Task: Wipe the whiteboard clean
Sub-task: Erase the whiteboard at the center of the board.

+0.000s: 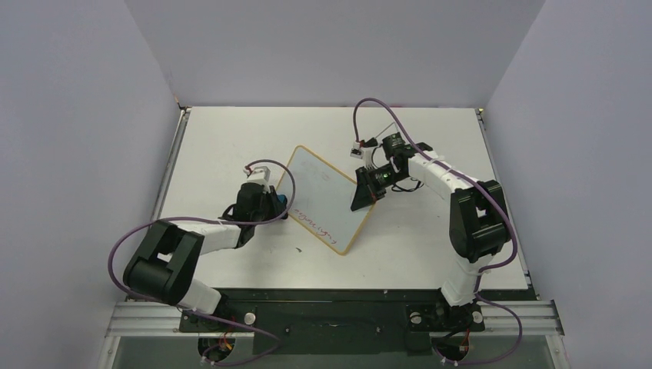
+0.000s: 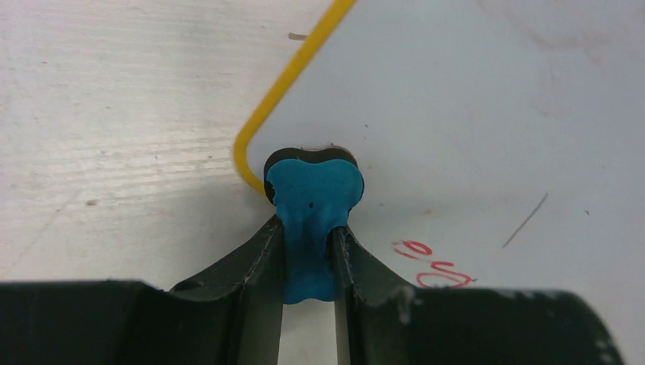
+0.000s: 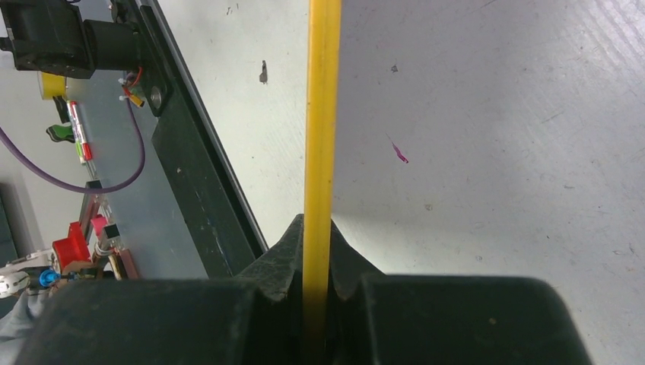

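The whiteboard [image 1: 327,192] lies turned like a diamond in the middle of the table, with a thin yellowish frame [image 2: 293,76] and red handwriting [image 1: 315,223] along its near-left side. At its left corner my left gripper [image 1: 281,201] is shut on a blue-and-black eraser [image 2: 313,190], whose black face rests on the board [image 2: 456,114] just inside the corner. Red letters [image 2: 433,262] show to the right of the fingers. My right gripper [image 1: 367,188] is shut on the board's right edge; in the right wrist view the yellow frame [image 3: 322,114] runs straight between its jaws [image 3: 317,228].
Grey walls close in the table [image 1: 430,246] on three sides. A black rail [image 1: 330,296] runs along the near edge by the arm bases. Purple cables [image 1: 384,111] loop off both arms. Small tools [image 3: 76,137] lie beyond the rail.
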`<state>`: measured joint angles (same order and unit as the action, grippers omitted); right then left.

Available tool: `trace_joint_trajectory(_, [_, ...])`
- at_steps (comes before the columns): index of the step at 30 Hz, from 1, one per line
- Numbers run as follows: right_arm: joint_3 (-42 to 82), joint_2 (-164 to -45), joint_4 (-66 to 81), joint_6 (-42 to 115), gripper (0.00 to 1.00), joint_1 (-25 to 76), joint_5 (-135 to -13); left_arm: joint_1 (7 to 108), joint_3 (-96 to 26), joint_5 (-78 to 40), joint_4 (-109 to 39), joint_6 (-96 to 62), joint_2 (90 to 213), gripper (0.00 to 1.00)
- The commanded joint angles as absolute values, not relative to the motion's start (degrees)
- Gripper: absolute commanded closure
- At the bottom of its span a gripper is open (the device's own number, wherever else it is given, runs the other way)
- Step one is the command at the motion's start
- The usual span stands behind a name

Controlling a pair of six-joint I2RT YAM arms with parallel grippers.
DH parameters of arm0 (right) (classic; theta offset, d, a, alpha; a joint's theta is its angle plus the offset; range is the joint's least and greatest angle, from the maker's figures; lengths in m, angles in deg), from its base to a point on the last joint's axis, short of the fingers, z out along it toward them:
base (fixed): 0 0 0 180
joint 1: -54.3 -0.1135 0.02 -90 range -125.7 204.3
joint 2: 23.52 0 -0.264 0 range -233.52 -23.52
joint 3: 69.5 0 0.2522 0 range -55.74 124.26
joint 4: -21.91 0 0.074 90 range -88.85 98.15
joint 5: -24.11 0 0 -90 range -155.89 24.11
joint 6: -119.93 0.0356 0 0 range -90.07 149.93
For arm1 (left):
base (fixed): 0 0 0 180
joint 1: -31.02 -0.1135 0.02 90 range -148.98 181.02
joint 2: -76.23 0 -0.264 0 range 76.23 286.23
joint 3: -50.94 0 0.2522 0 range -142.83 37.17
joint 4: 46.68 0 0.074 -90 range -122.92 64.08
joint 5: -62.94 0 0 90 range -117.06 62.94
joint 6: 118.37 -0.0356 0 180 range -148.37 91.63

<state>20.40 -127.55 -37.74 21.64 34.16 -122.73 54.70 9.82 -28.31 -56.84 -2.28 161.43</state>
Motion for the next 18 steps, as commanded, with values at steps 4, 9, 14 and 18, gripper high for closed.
trace_joint_trajectory(4, [20.64,-126.02,-36.4,19.65,1.0,33.38,-122.7,56.16,6.05,-24.85,-54.8,-1.97,165.25,1.0])
trace_joint_trajectory(9, [20.62,-126.04,-36.47,19.58,1.0,33.39,-122.9,63.71,6.64,-19.54,-59.92,-2.09,168.94,1.0])
trace_joint_trajectory(14, [20.68,-126.03,-36.51,19.43,1.0,33.43,-122.89,66.5,9.61,-20.92,-62.86,-0.93,165.5,1.0])
trace_joint_trajectory(18, [20.64,-125.92,-36.6,19.38,1.0,33.4,-122.89,64.02,11.82,-26.88,-62.02,-1.35,160.19,1.0])
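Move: The left hand holds the eraser near the board's left corner, which lies about 3 cm ahead and 1 cm left. The middle of the remaining red writing is roughly 10 cm right and 5 cm back, a couple of centimetres below. The board's centre is some 13 cm right and 1 cm ahead. From the right hand, gripping the board's far-right edge, that writing lies about 13 cm left, 8 cm back and 8 cm lower. After a small shift forward and left of about 1 cm, the left hand sweeps right some 7 cm, curving back towards the end, and drags the eraser pad along the board's lower-left edge onto the near end of the red writing. The wrist turns about 10 degrees clockwise, fingers keeping their hold. The right hand keeps pinching the board's edge and gives a little to the right. ##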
